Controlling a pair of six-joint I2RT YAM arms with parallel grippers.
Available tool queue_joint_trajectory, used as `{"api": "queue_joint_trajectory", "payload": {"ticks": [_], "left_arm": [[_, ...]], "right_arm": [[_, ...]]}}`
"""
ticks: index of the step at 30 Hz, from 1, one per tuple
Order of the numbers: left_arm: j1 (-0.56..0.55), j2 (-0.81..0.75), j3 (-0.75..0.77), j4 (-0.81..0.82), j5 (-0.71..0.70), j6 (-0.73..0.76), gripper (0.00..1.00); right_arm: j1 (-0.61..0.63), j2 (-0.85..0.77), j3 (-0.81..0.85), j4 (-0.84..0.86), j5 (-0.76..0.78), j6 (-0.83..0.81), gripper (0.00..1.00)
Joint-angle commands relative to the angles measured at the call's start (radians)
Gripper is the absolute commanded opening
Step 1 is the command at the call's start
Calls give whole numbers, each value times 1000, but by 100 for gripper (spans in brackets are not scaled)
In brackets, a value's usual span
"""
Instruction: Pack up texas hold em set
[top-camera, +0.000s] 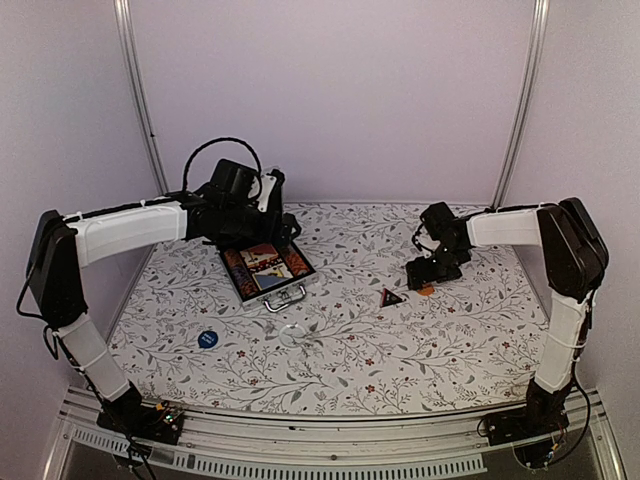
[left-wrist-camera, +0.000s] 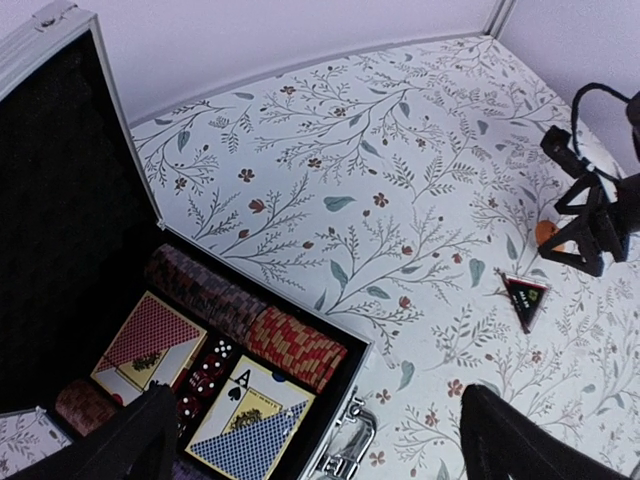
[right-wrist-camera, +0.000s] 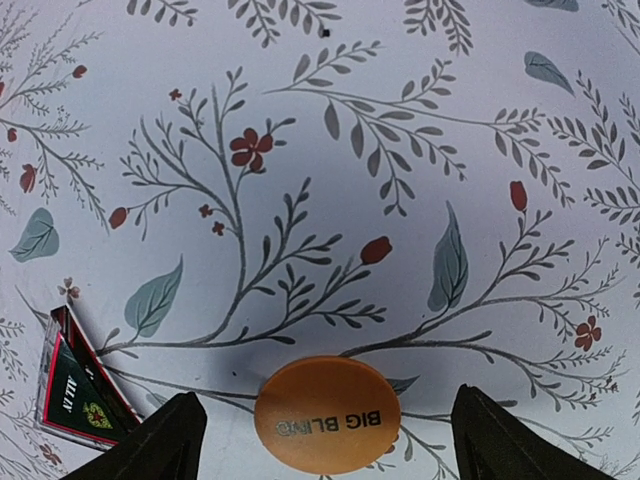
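Observation:
The silver case lies open left of centre, its black-lined lid raised. Inside it are reddish chip rows, two card decks and small red dice. My left gripper hangs open above the case's front edge, holding nothing. An orange round "BIG BLIND" token lies flat on the table. My right gripper is low over it, open, with a finger on each side and a gap to both. A triangular token lies just to its left.
A blue round token rests on the floral tablecloth near the front left. A pale round token lies in front of the case handle. White walls and metal posts close off the back.

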Motion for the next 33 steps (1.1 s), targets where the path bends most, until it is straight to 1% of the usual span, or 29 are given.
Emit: {"api": "queue_joint_trajectory", "payload": {"ticks": [1,10,18,25,33], "left_arm": [[13,17,-8,26,41,-5,100],[13,24,-5,34,62,-22,100],[13,26,-9,33,64,-23,100],[13,31,-17,35,74,-25,100],[13,26,-23,32,73,-23,100]], "right_arm": [[-5,9,2,-9,-24,-12,86],[-5,12,-35,-8,4,-14,83],[-6,28,-41,3,-23,-15,74],[-5,31,-47,14,-27,-18,69],[-6,36,-53,6,-27,-15,61]]}}
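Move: The orange Big Blind button is almost under the open right fingers, about 1 cm back and 2 cm below them. From that hand, the black triangular All In marker is about 7 cm left and 3 cm back, and the clear disc some 26 cm left and 14 cm back. The Big Blind button lies about 27 cm right of the left hand, 2 cm back and 19 cm below. The right hand eases about 1 cm down and back, its fingers partly closing around the Big Blind button. ##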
